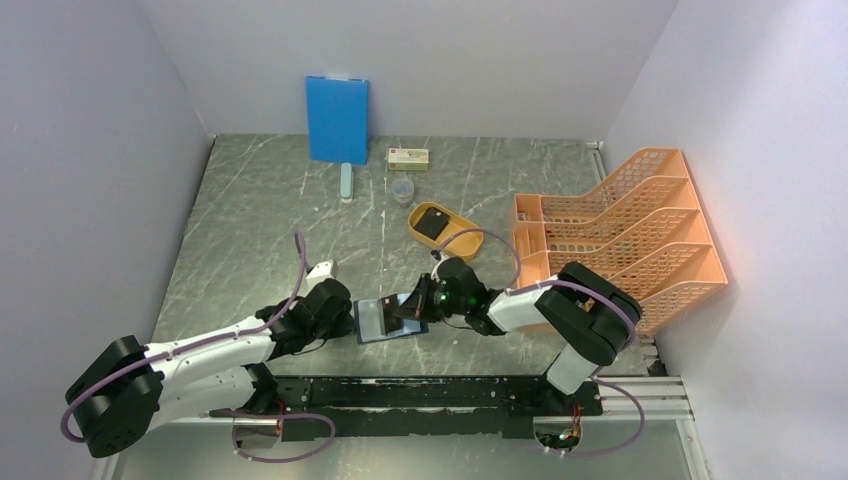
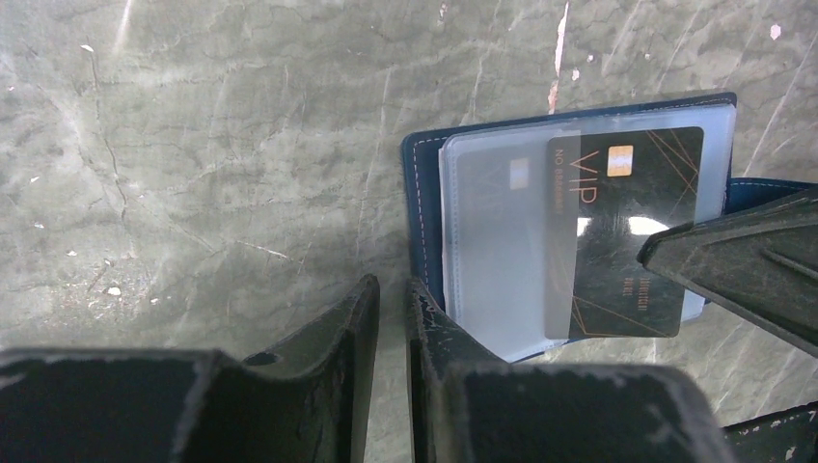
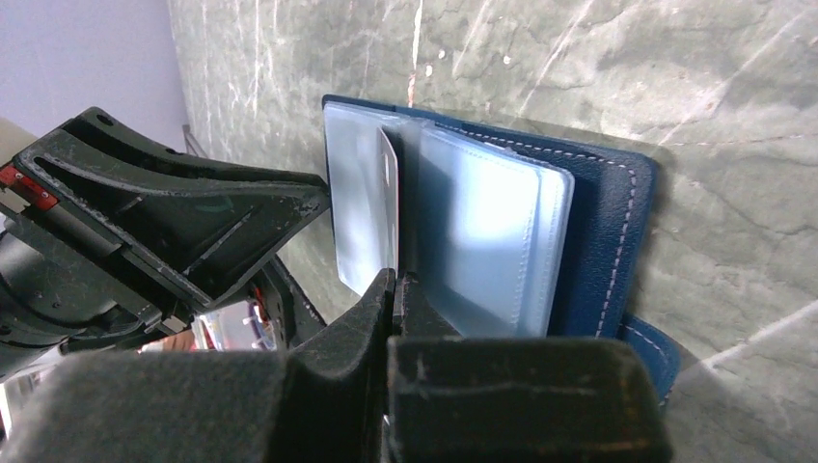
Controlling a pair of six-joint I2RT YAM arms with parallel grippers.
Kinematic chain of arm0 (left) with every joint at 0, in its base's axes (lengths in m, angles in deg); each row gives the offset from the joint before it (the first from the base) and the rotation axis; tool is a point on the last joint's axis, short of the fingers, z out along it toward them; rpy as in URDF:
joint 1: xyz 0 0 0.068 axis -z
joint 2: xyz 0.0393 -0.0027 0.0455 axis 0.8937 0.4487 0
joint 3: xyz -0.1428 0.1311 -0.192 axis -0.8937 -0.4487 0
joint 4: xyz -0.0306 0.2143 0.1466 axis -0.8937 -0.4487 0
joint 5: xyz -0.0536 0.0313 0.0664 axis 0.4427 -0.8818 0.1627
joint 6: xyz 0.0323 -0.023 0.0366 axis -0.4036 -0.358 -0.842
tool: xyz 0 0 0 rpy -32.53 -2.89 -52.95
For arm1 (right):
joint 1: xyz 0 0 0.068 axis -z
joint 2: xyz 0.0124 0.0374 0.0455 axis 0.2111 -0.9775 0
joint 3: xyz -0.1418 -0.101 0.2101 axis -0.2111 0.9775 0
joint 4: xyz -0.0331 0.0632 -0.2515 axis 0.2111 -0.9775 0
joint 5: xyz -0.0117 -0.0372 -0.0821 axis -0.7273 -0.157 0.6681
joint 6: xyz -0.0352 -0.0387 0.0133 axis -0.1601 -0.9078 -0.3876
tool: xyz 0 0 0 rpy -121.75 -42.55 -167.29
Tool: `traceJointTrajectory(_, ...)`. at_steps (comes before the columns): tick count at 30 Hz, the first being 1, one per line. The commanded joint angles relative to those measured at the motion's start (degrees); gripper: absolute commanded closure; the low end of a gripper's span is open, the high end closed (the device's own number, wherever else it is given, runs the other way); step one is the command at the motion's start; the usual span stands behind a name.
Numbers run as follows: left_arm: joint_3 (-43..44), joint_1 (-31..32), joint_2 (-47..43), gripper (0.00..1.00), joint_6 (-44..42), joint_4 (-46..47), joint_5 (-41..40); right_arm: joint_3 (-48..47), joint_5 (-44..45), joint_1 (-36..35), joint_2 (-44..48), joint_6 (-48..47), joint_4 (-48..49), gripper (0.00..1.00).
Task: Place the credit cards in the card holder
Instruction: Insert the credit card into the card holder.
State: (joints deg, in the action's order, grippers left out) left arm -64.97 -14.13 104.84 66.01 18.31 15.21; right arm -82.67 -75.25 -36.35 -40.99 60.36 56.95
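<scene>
The navy card holder lies open on the table between my two grippers, its clear sleeves fanned out. A black credit card marked VIP sits partly inside a sleeve. My right gripper is shut on this card's near edge, and the card stands edge-on between the sleeves. My left gripper is at the holder's left cover. Its jaws stand a narrow gap apart with only table between them, and one fingertip touches the cover's edge.
A yellow-orange oval tray behind the holder has a dark card in it. An orange file rack stands at the right. A bright blue board, a white box, a small cup and a pale bar are at the back.
</scene>
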Motion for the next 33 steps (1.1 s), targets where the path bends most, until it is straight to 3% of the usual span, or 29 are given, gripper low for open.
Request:
traceJointTrajectory(1,-1.07,-0.19,0.38,0.78,0.14,0.46,2.03,0.06,1.41,-1.63,-1.52,0.53,0.65,1.00)
traceJointTrajectory(15,-1.33,-0.17,-0.41,0.78,0.27,0.14,2.01,-0.86,2.97,-4.02,-1.96,1.60,-1.03,1.00)
traceJointTrajectory(19,-1.52,-0.20,-0.96,0.78,0.32,-0.06,1.91,-1.07,4.14,-4.03,-0.02,1.30,-3.82,0.78)
traceJointTrajectory(22,-1.58,-0.17,-1.06,0.78,0.40,-0.07,2.04,-1.23,5.25,-4.03,1.44,1.14,-5.88,0.68)
traceJointTrajectory(33,-1.86,-0.18,-1.81,0.78,0.54,-0.16,2.30,-0.61,6.51,-4.03,4.30,1.82,-7.09,0.68)
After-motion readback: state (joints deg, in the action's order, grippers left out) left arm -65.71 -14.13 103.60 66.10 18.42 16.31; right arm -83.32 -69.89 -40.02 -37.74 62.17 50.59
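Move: The clear pocket on the card holder's left leaf has its middle about 6 cm left of the right hand, roughly level front to back and some 2 cm lower. The black VIP card in the right fingers has its middle about 2 cm to the left and 1 cm ahead, its left edge already under the pocket's lip. The yellow tray stands about 20 cm ahead and 11 cm to the right. From the left hand the pocket lies about 5 cm right and 2 cm ahead, about 1 cm lower. The VIP card, still pinched by its outer side, is slid left and back by the right hand, a little over 1 cm each way, deeper under the pocket's lip. The right fingers then open to about a third and let go, and the hand draws back to the right by about 1 cm, with hardly any turn of the wrist. ##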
